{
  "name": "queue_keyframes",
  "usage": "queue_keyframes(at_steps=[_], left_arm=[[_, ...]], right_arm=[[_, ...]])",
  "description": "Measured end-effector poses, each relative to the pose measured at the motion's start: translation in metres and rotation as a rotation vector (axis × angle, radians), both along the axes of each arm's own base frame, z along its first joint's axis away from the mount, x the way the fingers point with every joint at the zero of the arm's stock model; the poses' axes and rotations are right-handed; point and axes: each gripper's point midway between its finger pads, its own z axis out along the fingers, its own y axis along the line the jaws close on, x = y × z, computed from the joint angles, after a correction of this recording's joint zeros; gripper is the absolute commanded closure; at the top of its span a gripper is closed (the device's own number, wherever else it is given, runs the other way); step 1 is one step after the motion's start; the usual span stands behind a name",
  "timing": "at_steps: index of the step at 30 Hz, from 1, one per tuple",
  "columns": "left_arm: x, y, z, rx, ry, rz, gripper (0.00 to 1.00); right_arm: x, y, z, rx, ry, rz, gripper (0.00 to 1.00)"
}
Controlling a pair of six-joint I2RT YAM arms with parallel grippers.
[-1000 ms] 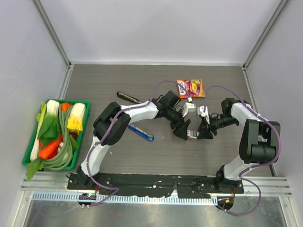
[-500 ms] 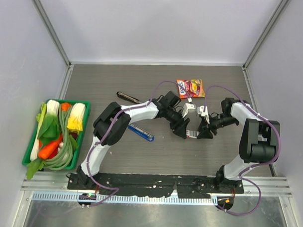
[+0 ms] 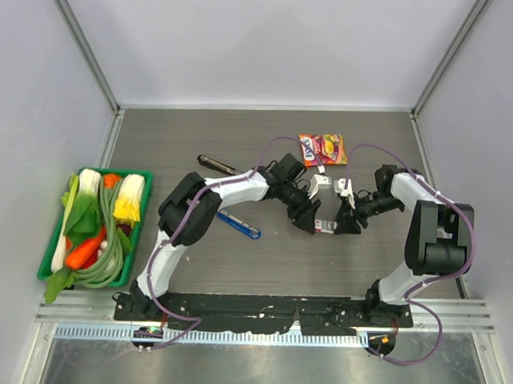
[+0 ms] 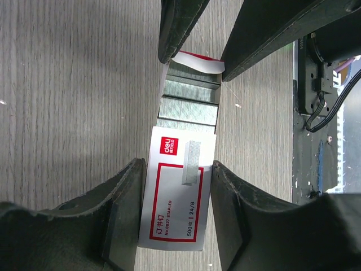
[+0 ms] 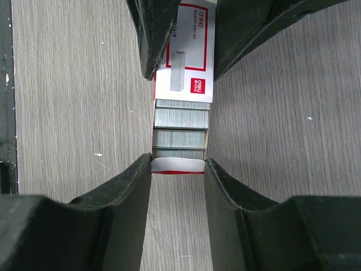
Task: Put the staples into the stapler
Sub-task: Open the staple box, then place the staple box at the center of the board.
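Observation:
The staples (image 4: 189,99) lie as grey metal strips in the white inner tray of a small white-and-red box (image 4: 175,209), which is slid partly out of its sleeve, held above the table. My left gripper (image 4: 177,169) is shut on the sleeve, with both fingers against its sides. My right gripper (image 5: 177,164) grips the tray's free end (image 5: 177,165); the strips (image 5: 180,129) show just beyond its tips. In the top view the two grippers (image 3: 310,223) (image 3: 340,224) face each other across the box (image 3: 325,226). The black stapler (image 3: 217,164) lies apart, to the left.
An orange snack bag (image 3: 322,149) lies behind the grippers. A blue pen-like object (image 3: 238,223) rests under the left arm. A green basket (image 3: 148,192) of toy vegetables stands at the left wall. Cables loop over both arms.
My left gripper's jaws have closed in onto the box sleeve. The right gripper has kept its hold on the tray end, and both arms have barely shifted.

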Motion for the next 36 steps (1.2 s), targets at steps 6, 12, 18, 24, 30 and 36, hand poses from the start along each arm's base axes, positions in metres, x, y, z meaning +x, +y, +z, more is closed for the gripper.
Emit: queue_keyframes(at_steps=[6, 12, 18, 24, 30, 36], left_arm=[[0.001, 0.001, 0.000, -0.003, -0.003, -0.005, 0.52], [0.002, 0.005, -0.004, -0.011, -0.008, -0.013, 0.52], [0.003, 0.006, -0.005, -0.019, -0.026, -0.025, 0.51], [0.003, 0.010, -0.006, -0.019, -0.036, -0.028, 0.51], [0.007, 0.015, -0.005, -0.020, -0.041, -0.019, 0.41], [0.010, 0.018, -0.008, -0.004, -0.050, -0.001, 0.18]], right_arm=[[0.001, 0.000, 0.000, -0.002, -0.004, -0.001, 0.58], [0.001, 0.000, 0.000, -0.002, 0.006, -0.008, 0.57], [0.002, 0.000, 0.001, -0.002, 0.011, -0.014, 0.58], [0.002, -0.003, -0.003, -0.022, 0.026, -0.015, 0.58], [0.003, -0.008, -0.005, -0.048, 0.028, -0.019, 0.57], [0.006, -0.012, -0.008, -0.074, 0.032, -0.036, 0.57]])
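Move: The staple box is already partly open. Its printed sleeve sits between the left fingers, practically at the hand point, and the staple tray's middle is about 3 cm to this hand's right, level with it. From the right hand, which pinches the tray's outer end, the sleeve is some 5 cm left and the tray's middle about 3 cm left. The chips bag lies about 20 cm ahead of the left hand, and the blue stapler roughly 22 cm to its left and 3 cm farther out. The sleeve is drawn left off the staple tray, still pinched by the left hand, which eases about 2 cm left with some drift forward and slightly down, then spreads its fingers and lets go of the sleeve. The right hand keeps its pinch on the tray end and later backs off about 1 cm to the right, sinking a little. ##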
